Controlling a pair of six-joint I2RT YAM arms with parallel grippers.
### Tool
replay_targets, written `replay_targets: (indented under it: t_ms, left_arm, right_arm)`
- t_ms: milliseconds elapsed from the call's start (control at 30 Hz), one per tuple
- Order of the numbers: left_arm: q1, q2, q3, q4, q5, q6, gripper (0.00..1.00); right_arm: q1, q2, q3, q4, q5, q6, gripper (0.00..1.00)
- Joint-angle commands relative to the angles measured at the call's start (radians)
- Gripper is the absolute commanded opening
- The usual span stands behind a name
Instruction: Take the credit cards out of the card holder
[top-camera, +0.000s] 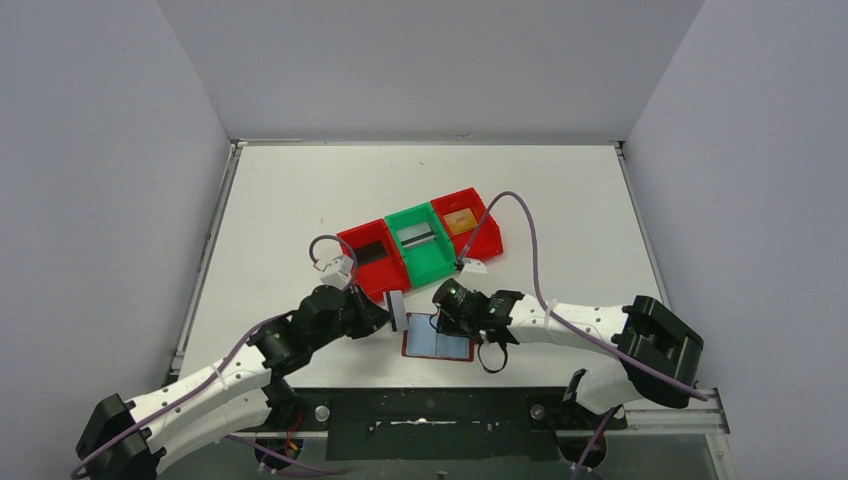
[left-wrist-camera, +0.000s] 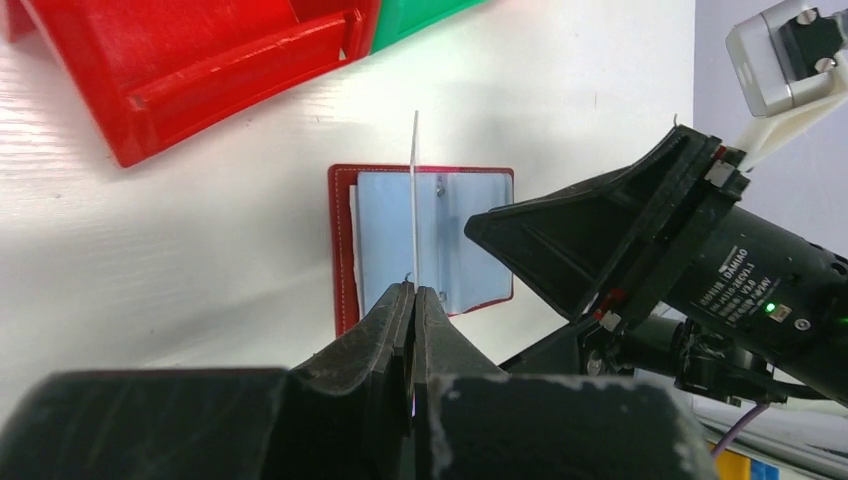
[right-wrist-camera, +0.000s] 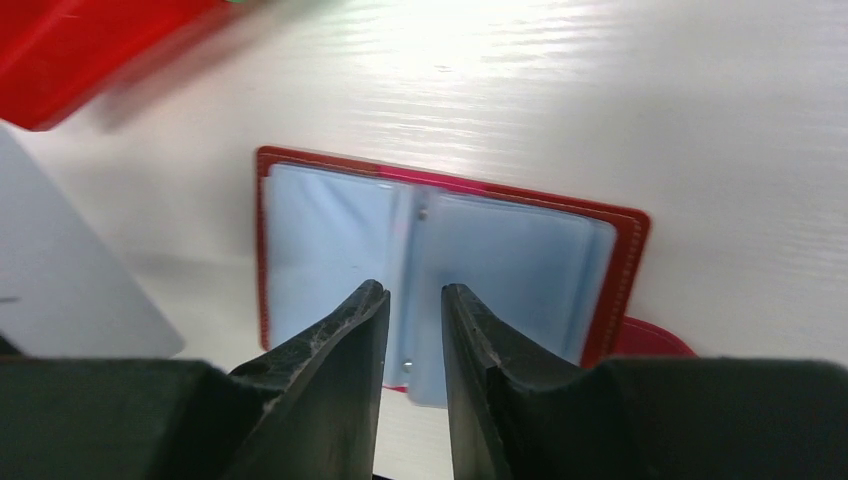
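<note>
The card holder lies open on the white table, dark red with blue-grey clear pockets facing up; its red snap tab sticks out at one side. My left gripper is shut on a thin silver-grey credit card, seen edge-on, held upright above the holder's left half. The same card shows at the holder's left edge in the top view and as a grey sheet in the right wrist view. My right gripper hovers over the holder's middle fold, fingers slightly apart with nothing between them.
Three bins stand in a row behind the holder: a red bin with a black card, a green bin with a silver card, and a red bin with a gold-tan card. The two wrists are close together.
</note>
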Motion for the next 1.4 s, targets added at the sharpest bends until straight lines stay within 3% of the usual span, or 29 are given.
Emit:
replay_targets:
  t_ms: [0, 133, 267, 367, 533, 833, 900, 1100, 1367]
  left_arm:
    - [0.005, -0.073, 0.041, -0.061, -0.080, 0.005, 0.00]
    - [0.004, -0.136, 0.048, -0.142, -0.138, -0.010, 0.00]
    - [0.006, -0.206, 0.048, -0.204, -0.190, -0.027, 0.00]
    - [0.006, -0.253, 0.044, -0.238, -0.218, -0.038, 0.00]
    - [0.006, -0.302, 0.035, -0.270, -0.241, -0.056, 0.00]
    - [0.006, -0.313, 0.031, -0.278, -0.238, -0.065, 0.00]
    - [0.007, -0.308, 0.031, -0.270, -0.234, -0.064, 0.00]
    - [0.006, -0.280, 0.023, -0.199, -0.182, -0.038, 0.00]
    - [0.006, -0.248, 0.034, -0.130, -0.130, -0.005, 0.00]
  right_arm:
    - [0.029, 0.047, 0.089, 0.091, -0.015, -0.034, 0.30]
    - [0.066, 0.149, 0.170, 0.042, 0.005, -0.047, 0.51]
    - [0.092, 0.289, 0.264, -0.138, 0.070, 0.003, 0.62]
    - [0.123, 0.362, 0.308, -0.223, 0.108, 0.035, 0.64]
    - [0.148, 0.411, 0.307, -0.227, 0.113, 0.043, 0.51]
    - [0.130, 0.285, 0.204, 0.037, 0.002, -0.041, 0.26]
    - [0.128, 0.269, 0.201, 0.045, -0.008, -0.049, 0.34]
    - [0.124, 0.196, 0.191, 0.095, -0.023, -0.068, 0.46]
    - [0.095, -0.011, 0.080, 0.221, 0.002, -0.074, 0.67]
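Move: The right hand, part-open, hovers above the opened card holder, whose middle is about 1 cm back, 1 cm right and 3 cm below. The green tray lies some 18 cm ahead and 3 cm left, the left red tray about 15 cm ahead and 13 cm left. From the left hand, still pinching a card, the holder's middle is roughly 10 cm right, 2 cm back and 9 cm below. Right hand dips, sweeping 7 cm left over the holder's left edge, rises opening; left hand carries card left. ##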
